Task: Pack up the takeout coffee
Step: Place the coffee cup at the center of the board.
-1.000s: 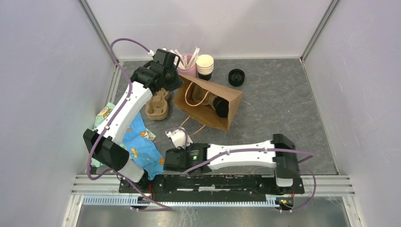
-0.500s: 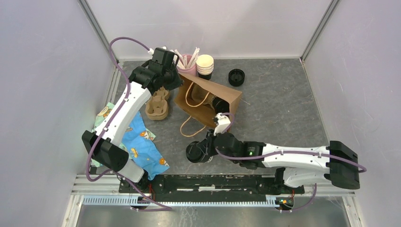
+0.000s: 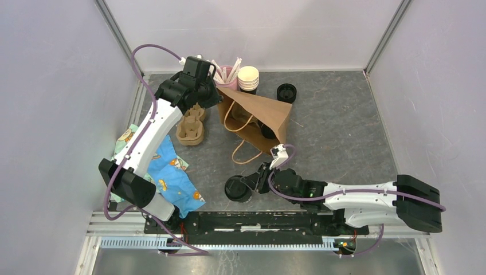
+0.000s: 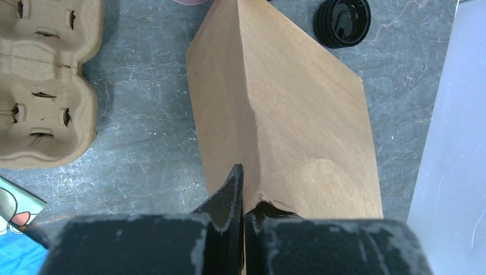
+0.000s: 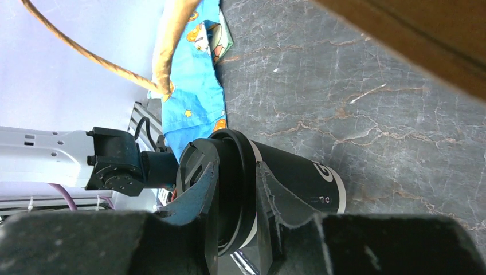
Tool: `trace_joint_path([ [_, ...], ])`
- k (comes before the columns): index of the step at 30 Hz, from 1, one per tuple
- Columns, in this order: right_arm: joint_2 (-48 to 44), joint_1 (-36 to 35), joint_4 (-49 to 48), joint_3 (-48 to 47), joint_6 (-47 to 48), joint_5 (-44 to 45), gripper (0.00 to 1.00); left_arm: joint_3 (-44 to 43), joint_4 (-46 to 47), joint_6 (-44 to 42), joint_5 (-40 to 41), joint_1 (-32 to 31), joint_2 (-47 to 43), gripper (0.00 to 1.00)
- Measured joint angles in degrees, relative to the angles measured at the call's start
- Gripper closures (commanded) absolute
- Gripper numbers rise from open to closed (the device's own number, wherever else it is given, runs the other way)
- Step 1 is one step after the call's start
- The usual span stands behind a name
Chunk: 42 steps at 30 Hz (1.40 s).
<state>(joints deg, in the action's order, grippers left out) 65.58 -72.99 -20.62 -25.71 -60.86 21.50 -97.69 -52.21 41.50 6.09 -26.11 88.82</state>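
The takeout coffee [image 3: 237, 188], a black cup with a black lid, stands upright near the table's front. My right gripper [image 3: 256, 180] is shut on its lid rim, one finger on each side of the lid [image 5: 240, 183]; the cup body [image 5: 304, 179] points down to the table. The brown paper bag [image 3: 259, 113] lies tilted at the back, mouth and rope handles [image 3: 245, 154] toward the cup. A dark cup shows inside the mouth. My left gripper [image 4: 243, 192] is shut on the bag's [image 4: 286, 109] back edge.
A cardboard cup carrier [image 3: 190, 127] sits left of the bag. At the back stand a pink cup of stirrers [image 3: 227, 77], a stack of cream-rimmed cups [image 3: 248, 79] and black lids [image 3: 286, 93]. A blue patterned cloth [image 3: 172, 172] lies front left.
The right arm has swung out to the right and its wrist now sits right of the cup. The left gripper has turned and raised the bag, bringing its mouth round toward the near side.
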Motion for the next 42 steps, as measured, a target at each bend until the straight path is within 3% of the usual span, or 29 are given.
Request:
trace_joint_path([
  [4,-0.2,0.0,-0.8,1.2,0.0,-0.1,0.72,0.0,0.0,0.0,-0.5,0.0,0.0,0.98],
  [14,-3.8,0.0,2.3,2.0,1.5,-0.9,0.25,0.0,0.0,0.0,-2.2,0.0,-0.1,0.98],
  [19,-7.7,0.0,11.9,0.0,5.8,-2.4,0.18,0.9,0.6,0.0,-4.5,0.0,-1.0,0.98],
  [23,-10.9,0.0,29.0,-8.1,13.2,-4.5,0.04,3.2,2.0,0.0,-7.1,0.0,-2.6,0.98],
  [33,-24.9,0.0,57.4,-19.7,27.6,-11.9,0.02,13.6,11.0,0.0,-13.6,0.0,-8.1,0.98],
  [39,-23.8,0.0,70.9,-27.5,30.2,-11.1,0.02,18.3,17.6,0.1,-15.9,0.0,-10.2,0.98],
  [42,-20.5,0.0,75.9,-37.1,30.9,-9.4,0.02,21.2,21.4,0.1,-17.2,0.1,-11.5,0.98],
])
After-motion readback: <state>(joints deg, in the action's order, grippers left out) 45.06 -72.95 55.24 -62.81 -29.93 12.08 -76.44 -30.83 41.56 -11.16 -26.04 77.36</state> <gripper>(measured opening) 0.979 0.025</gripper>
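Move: The right fingers still grip the upper part of the coffee cup. The cup's middle is about 2 cm left of that hand, level fore and aft and 4 cm below, just over its spot near the front edge. From the right hand, the paper bag's middle is about 18 cm ahead, straight in line. The blue cloth is some 26 cm left and 2 cm ahead. For the left hand, which holds the bag's upper corner, the bag's middle lies about 5 cm back and 10 cm right, and the cup about 23 cm back and 8 cm right. Down by barely a centimetre, the right hand settles the coffee cup, opens wide to let go of it, then draws off about 13 cm to the right and 5 cm back, climbing some 10 cm late on while turning about 40 degrees. Meanwhile the left hand, still pinching the paper bag's corner, shifts it about 5 cm right and back, rolling some 20 degrees. ##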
